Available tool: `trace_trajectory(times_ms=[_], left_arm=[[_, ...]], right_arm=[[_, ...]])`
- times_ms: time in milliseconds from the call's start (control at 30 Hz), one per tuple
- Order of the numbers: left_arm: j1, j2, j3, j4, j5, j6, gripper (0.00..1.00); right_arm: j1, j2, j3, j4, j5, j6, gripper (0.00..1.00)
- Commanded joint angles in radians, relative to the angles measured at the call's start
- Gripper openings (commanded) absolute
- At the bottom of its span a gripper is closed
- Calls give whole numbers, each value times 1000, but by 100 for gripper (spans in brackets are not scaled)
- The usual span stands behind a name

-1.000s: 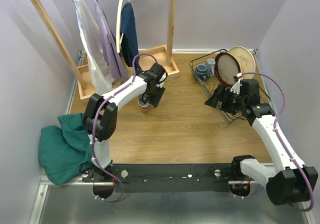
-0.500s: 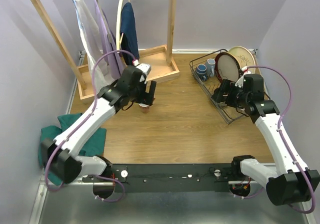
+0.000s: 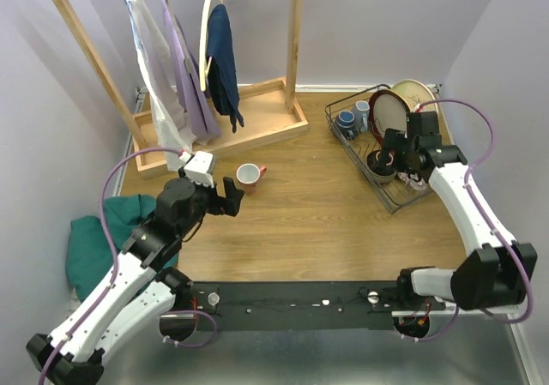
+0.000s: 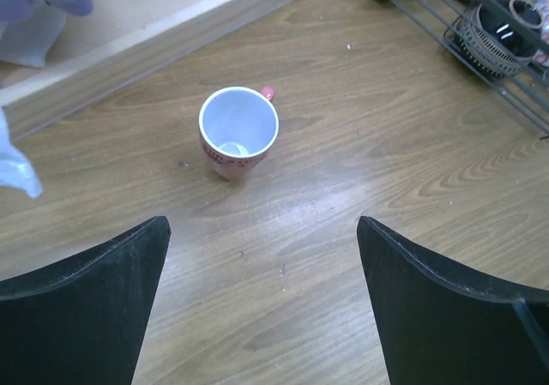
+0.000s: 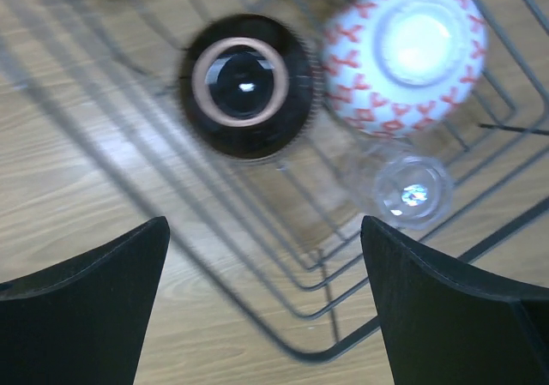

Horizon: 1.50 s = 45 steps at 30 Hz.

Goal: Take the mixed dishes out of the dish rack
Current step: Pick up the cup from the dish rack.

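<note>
A pink mug [image 3: 249, 177] with a white inside stands upright on the wooden table, free of any grip; the left wrist view shows the mug [image 4: 238, 132] ahead of my open left gripper [image 4: 262, 224]. That left gripper [image 3: 230, 195] hangs just near-left of it. The dish rack [image 3: 390, 205] at the right holds two upright plates [image 3: 392, 115], blue mugs [image 3: 346, 121] and a dark bowl [image 3: 380, 166]. My right gripper [image 3: 391, 151] hovers open over it. Below the right gripper [image 5: 262, 224] lie the upturned dark bowl [image 5: 246, 85], a red-patterned white bowl [image 5: 403, 55] and a clear glass [image 5: 412, 188] on the rack wires [image 5: 257, 318].
A wooden clothes rack [image 3: 257, 119] with hanging garments stands at the back left. A green cloth [image 3: 107, 252] lies at the left edge. Purple walls close in on the left, back and right.
My left gripper opened, let go of the pink mug and drew back toward the near left. The right gripper moved farther in over the dish rack.
</note>
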Motion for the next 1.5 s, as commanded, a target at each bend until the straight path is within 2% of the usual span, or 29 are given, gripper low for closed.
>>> trace_trajectory(times_ms=[0,167,400,667,767,967,1133,1167,1233,1267,1367,1467], left_arm=[[4,-114,-79,81,-54,2,99],[4,-165,-99,84,-43,40,99],[4,-151,-102,111,-59,53,99],[6,-139,-98,108,-65,56,99],[6,-133,-98,108,-59,57,99],[4,-130,-93,101,-60,60,99],[4,-130,-93,102,-63,63,99],[6,-128,-93,101,-62,63,99],[6,-127,-93,104,-62,62,99],[4,-124,-93,102,-62,63,99],[6,-116,-93,102,-60,62,99],[6,-111,-94,104,-56,60,99]], right_arm=[[-59,94,21,-19,159,-17,100],[-132,159,15,33,118,-23,100],[-228,226,3,59,32,-54,95],[-263,256,-69,103,-51,-69,85],[-271,276,-72,107,-71,-74,83],[-272,300,-71,107,-97,-83,74],[-274,291,-78,102,-85,-77,57],[-272,288,-78,100,-83,-77,49],[-272,270,-80,96,-68,-75,39],[-272,262,-78,93,-62,-71,29],[-272,221,-74,79,-50,-59,16],[-272,171,-75,68,-48,-48,8]])
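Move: The clear cup, bottom up in the near right part of the rack, lies about 8 cm to the right of the right hand, 1 cm ahead and some 12 cm below. The white-and-red bowl sits about 8 cm farther out than that cup, nearly in line with it, and the black cup about 9 cm ahead of the hand, 3 cm to its left. From the left hand the clear cup is roughly 62 cm to the right and 9 cm ahead. Down and to the right at once, the open right hand swings about 8 cm sideways past the near side of the black cup, then sinks nearly straight to the clear cup, some 10 cm lower in all. The wrist tips about 15 degrees further down and turns roughly 10 degrees clockwise while the fingers close to a little over half open, pinching the clear cup from both sides near its upturned base; the hand then starts easing up, less than 1 cm. ##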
